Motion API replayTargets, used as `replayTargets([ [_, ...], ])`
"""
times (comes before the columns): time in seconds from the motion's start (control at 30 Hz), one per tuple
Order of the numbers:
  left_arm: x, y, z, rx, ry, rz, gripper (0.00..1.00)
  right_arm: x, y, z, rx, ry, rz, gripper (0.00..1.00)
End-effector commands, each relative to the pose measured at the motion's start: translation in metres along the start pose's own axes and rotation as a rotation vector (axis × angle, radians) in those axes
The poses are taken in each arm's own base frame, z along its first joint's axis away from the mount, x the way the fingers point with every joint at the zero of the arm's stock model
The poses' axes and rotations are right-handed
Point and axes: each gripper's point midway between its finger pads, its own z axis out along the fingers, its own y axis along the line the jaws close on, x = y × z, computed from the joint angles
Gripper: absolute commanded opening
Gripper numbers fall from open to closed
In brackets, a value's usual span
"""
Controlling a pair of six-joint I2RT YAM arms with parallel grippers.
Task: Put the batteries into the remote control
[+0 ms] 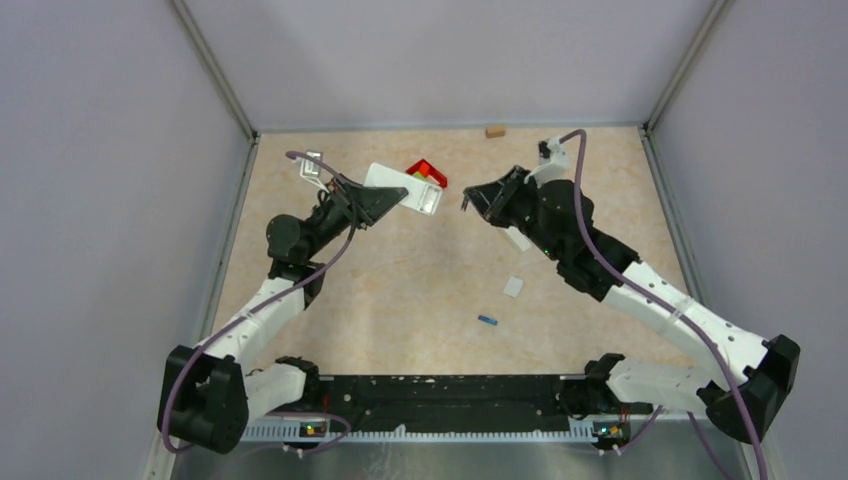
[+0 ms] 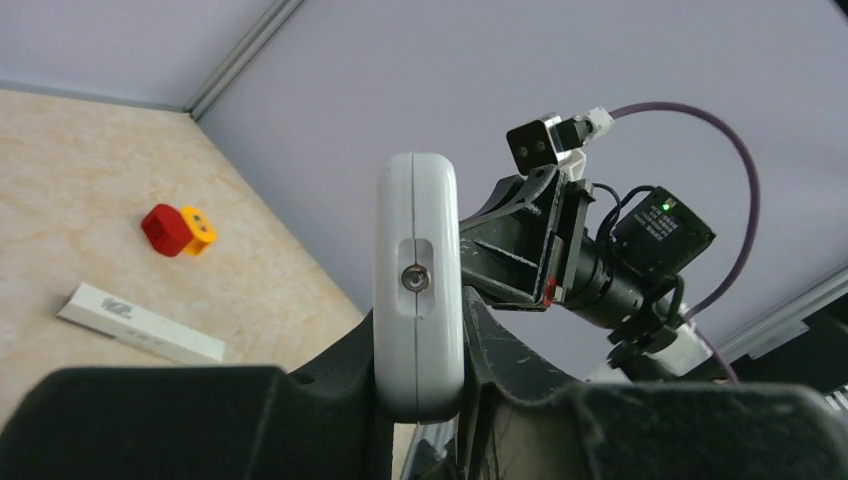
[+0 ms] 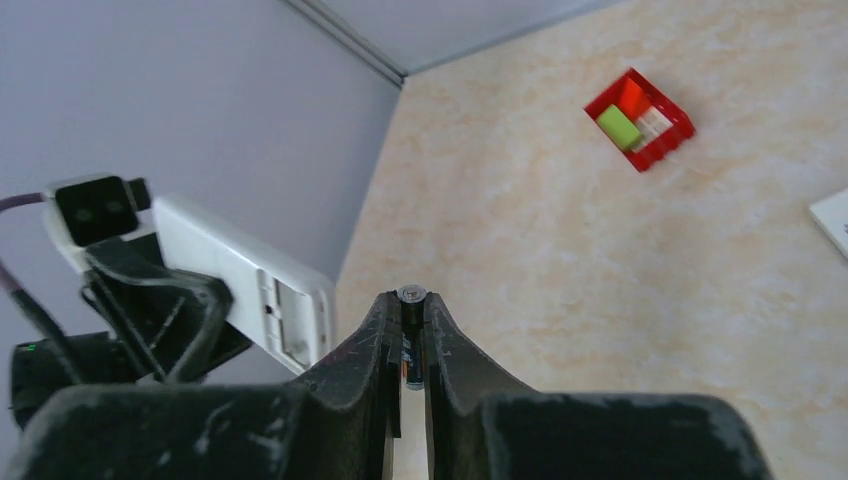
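My left gripper (image 2: 418, 350) is shut on a white remote control (image 2: 417, 230) and holds it up off the table, end-on to the left wrist camera. From above, the remote (image 1: 405, 188) juts toward the right arm. In the right wrist view the remote (image 3: 240, 265) shows its open battery compartment (image 3: 290, 322), which is turned toward that gripper. My right gripper (image 3: 410, 335) is shut on a dark battery (image 3: 411, 345) whose metal end sticks out at the fingertips. It hangs a short way right of the remote (image 1: 468, 204). A blue battery (image 1: 487, 320) lies on the table.
A red bin (image 1: 425, 172) with small blocks sits behind the remote. A white flat piece (image 1: 513, 287) lies near the blue battery. A long white bar (image 2: 140, 323) and a red-and-yellow block (image 2: 175, 230) lie on the table. A small tan block (image 1: 494, 131) rests by the back wall.
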Motion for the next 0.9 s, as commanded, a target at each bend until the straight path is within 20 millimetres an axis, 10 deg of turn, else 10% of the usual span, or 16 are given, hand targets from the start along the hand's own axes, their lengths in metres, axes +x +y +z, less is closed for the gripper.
replayTargets([
  [0.0,-0.017,-0.037,0.005,0.154,-0.105,-0.087,0.0,-0.053,0.074,-0.012,-0.261,-0.148,0.051,0.0],
  [0.27,-0.021,-0.033,0.007,0.178,-0.16,-0.227,0.0,-0.064,0.119,-0.018,-0.406,-0.131,0.111,0.0],
  [0.87,-0.025,-0.019,0.007,0.151,-0.217,-0.316,0.0,-0.032,0.109,0.019,-0.052,-0.101,-0.055,0.0],
])
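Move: Roughly 9 cm to the right hand's left, about 1 cm ahead and some 6 cm above it, is the open battery bay of the white remote. From the left hand, which holds that remote, the bay lies about 6 cm right, 1 cm back and 2 cm up. On the table, some 31 cm below the right hand, the blue battery lies 11 cm back and 4 right, the white cover 2 back and 10 right, the red tray 28 ahead and 12 left. Carrying the dark battery in its shut fingers, the right hand climbs about 9 cm and goes some 8 cm left towards the open bay, most of the rise coming first; its fingers tip up and it rolls left side up, then partly back. The left hand keeps its grip on the remote and rolls it about 20 degrees, right side up, rising only slightly. ##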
